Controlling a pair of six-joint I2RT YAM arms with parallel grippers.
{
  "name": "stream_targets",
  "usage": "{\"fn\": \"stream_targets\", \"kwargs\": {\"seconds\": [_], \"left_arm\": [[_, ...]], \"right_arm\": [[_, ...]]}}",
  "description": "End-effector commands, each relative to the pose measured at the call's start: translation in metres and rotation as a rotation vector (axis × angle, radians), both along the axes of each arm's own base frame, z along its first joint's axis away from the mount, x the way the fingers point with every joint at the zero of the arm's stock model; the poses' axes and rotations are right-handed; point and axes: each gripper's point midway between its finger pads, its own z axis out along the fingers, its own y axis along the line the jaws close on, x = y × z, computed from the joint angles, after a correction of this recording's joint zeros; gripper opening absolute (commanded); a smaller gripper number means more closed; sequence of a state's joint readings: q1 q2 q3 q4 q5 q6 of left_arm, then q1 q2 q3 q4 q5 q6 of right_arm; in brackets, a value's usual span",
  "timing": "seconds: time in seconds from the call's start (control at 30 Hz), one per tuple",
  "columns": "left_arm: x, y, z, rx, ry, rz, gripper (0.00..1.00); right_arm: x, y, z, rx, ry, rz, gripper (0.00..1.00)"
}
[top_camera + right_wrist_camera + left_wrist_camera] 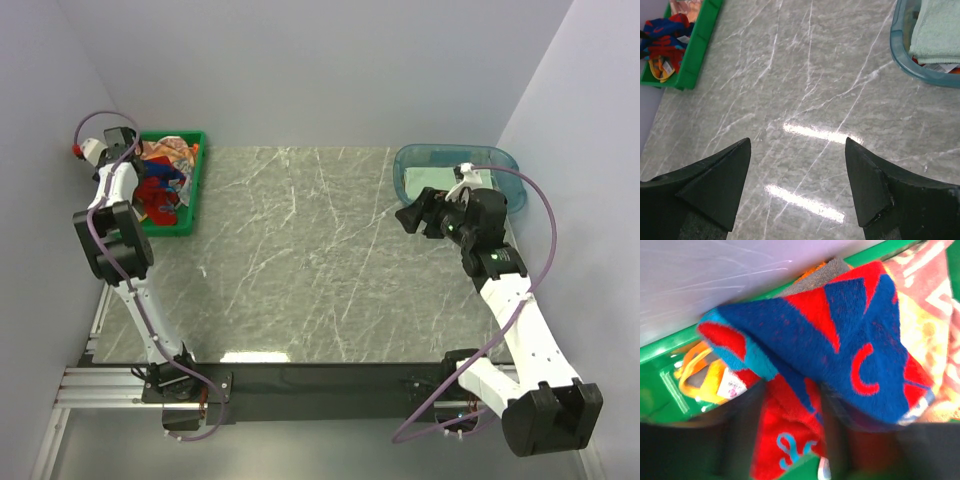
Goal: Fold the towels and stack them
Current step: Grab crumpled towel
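Note:
A red towel with blue lettering point(840, 340) lies bunched in the green tray point(197, 190) at the far left, on top of a tan patterned towel point(930, 315) and an orange-grey one point(700, 377). My left gripper point(790, 440) is down in that pile. Its blurred dark fingers point(740, 440) stand on either side of a red fold, and whether they pinch it does not show. A sage green towel point(940, 30) lies folded in the clear blue tub point(455, 160). My right gripper point(797, 150) hovers open over bare table beside the tub, holding nothing.
The marble table point(300, 260) stretches between the tray and the tub. White walls close the back and both sides. The left arm point(112, 240) leans along the left wall and the right arm point(500, 290) reaches up the right side.

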State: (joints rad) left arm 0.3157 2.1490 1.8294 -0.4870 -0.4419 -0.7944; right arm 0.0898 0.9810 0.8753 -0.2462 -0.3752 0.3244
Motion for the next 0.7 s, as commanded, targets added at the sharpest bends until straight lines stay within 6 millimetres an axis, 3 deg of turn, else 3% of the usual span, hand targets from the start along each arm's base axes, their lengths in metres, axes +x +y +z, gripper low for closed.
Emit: {"fn": "stream_targets", "kwargs": {"seconds": [0.0, 0.03, 0.07, 0.13, 0.2, 0.23, 0.33, 0.37, 0.47, 0.6, 0.63, 0.67], "left_arm": [[0.019, 0.004, 0.012, 0.018, -0.049, -0.021, 0.45], [0.019, 0.002, 0.01, 0.016, -0.047, -0.031, 0.38], [0.018, 0.001, 0.01, 0.014, -0.051, -0.035, 0.19], [0.014, -0.002, 0.016, 0.013, -0.062, -0.041, 0.03], [0.014, -0.004, 0.021, 0.021, -0.091, -0.059, 0.01], [0.009, -0.006, 0.015, 0.012, -0.082, -0.06, 0.01], [0.007, -0.019, 0.036, 0.015, -0.122, -0.087, 0.01], [0.01, -0.032, 0.045, 0.043, -0.121, -0.117, 0.01], [0.014, -0.055, 0.087, 0.139, -0.158, -0.154, 0.01], [0.015, -0.079, 0.143, 0.145, -0.256, -0.21, 0.01], [0.015, -0.086, 0.171, 0.16, -0.303, -0.229, 0.01], [0.014, -0.103, 0.178, 0.164, -0.294, -0.27, 0.01]], "right_arm": [[0.003, 0.0, 0.018, -0.011, -0.077, -0.004, 0.82], [0.003, 0.0, 0.016, -0.016, -0.075, -0.006, 0.82], [0.003, -0.001, 0.017, -0.019, -0.076, -0.014, 0.82], [0.001, -0.003, 0.016, -0.024, -0.072, -0.019, 0.82], [0.0, -0.003, 0.017, -0.025, -0.067, -0.021, 0.82], [-0.001, -0.004, 0.018, -0.025, -0.07, -0.024, 0.82], [-0.007, -0.004, 0.024, -0.021, -0.093, -0.03, 0.82], [-0.009, -0.004, 0.022, -0.02, -0.091, -0.034, 0.82], [-0.014, -0.003, 0.026, -0.011, -0.103, -0.032, 0.82], [-0.021, -0.001, 0.029, 0.001, -0.109, -0.024, 0.82], [-0.023, 0.0, 0.032, 0.005, -0.12, -0.022, 0.82], [-0.024, 0.0, 0.031, 0.007, -0.119, -0.023, 0.82]]}}
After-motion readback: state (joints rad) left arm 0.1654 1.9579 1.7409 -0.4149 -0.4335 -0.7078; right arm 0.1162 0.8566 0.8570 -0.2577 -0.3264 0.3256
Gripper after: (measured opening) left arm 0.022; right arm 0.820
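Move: Just under the left hand's half-open fingers lies the crumpled red-and-blue towel, its middle roughly 2 cm ahead, 2 cm left and 3 cm below. In the same green bin the peach towel lies about 14 cm ahead and 4 cm right, the orange-grey towel 8 cm back and 6 cm left, both some 5 cm below. From the right hand the crumpled towel is far off, roughly 90 cm left and 20 cm ahead, 14 cm lower. Closing on the red-and-blue towel while sinking about 1.5 cm, the left hand pinches a fold between its fingertips and pauses, then pulls it up some 9 cm and 8 cm to the right, across the green bin, turning about 10 degrees clockwise. The right hand, empty and still open, draws up and back roughly 3 cm from the blue tub. ##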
